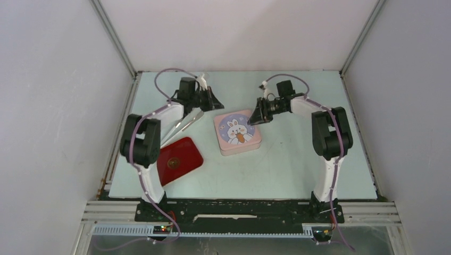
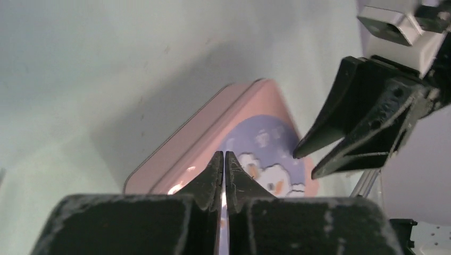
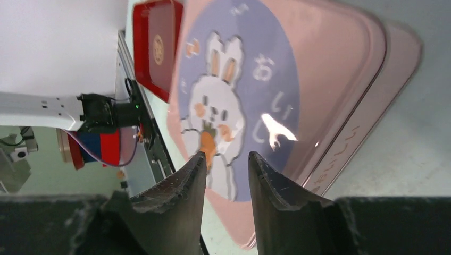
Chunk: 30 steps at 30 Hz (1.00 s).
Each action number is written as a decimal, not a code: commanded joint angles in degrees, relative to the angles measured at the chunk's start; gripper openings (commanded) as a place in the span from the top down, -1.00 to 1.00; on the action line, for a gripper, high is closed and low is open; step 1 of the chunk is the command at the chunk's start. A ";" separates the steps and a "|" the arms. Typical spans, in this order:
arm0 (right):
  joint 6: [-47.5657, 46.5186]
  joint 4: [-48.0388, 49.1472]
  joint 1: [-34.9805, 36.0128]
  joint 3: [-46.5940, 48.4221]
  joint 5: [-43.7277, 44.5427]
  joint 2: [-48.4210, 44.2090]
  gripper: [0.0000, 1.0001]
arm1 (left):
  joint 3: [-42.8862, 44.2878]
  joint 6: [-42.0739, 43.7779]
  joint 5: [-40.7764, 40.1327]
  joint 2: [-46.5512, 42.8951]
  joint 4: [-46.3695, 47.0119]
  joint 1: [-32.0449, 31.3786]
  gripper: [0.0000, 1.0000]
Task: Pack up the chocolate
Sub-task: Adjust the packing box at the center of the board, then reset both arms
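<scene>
No chocolate shows in any view. A closed pink tin (image 1: 237, 133) with a rabbit on its lid lies at the table's middle; it also appears in the left wrist view (image 2: 250, 133) and the right wrist view (image 3: 298, 79). My left gripper (image 1: 214, 102) hangs just beyond the tin's far-left corner, shut (image 2: 224, 155) with nothing between its fingers. Over the tin's far-right corner my right gripper (image 1: 259, 117) stands open (image 3: 226, 155), holding nothing and pointing at the lid. Its black fingers (image 2: 340, 138) show in the left wrist view.
A red tray (image 1: 178, 159) with a round gold emblem lies at the near left, also in the right wrist view (image 3: 157, 48). A long silver metal thing (image 1: 187, 121) lies beside the left arm. White walls enclose the table.
</scene>
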 commanded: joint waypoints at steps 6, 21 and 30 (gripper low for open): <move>-1.85 -2.11 -0.15 -0.07 -0.09 10.63 0.24 | -1.38 -7.73 4.74 12.73 3.01 0.01 0.89; -19.61 -14.57 -12.07 0.69 10.12 -18.13 -0.99 | 5.82 15.85 -7.51 -7.84 -7.81 4.23 0.47; -15.29 -3.90 -16.43 -3.65 26.83 -31.86 -0.99 | 0.81 26.55 -24.57 -22.03 -14.07 4.23 -0.30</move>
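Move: The packing box's middle is about 7 cm right of the left hand, 5 cm back and 10 cm below. From the right hand, the box is 6 cm left, about 1 cm ahead and 7 cm below. From the left hand, the tongs lie some 17 cm left and 2 cm back, and the red tray 19 cm left and 16 cm back, both roughly 12 cm below. Both hands dip towards the box, then rise about 15 cm and spread outward 10 to 15 cm, fingers opening. ##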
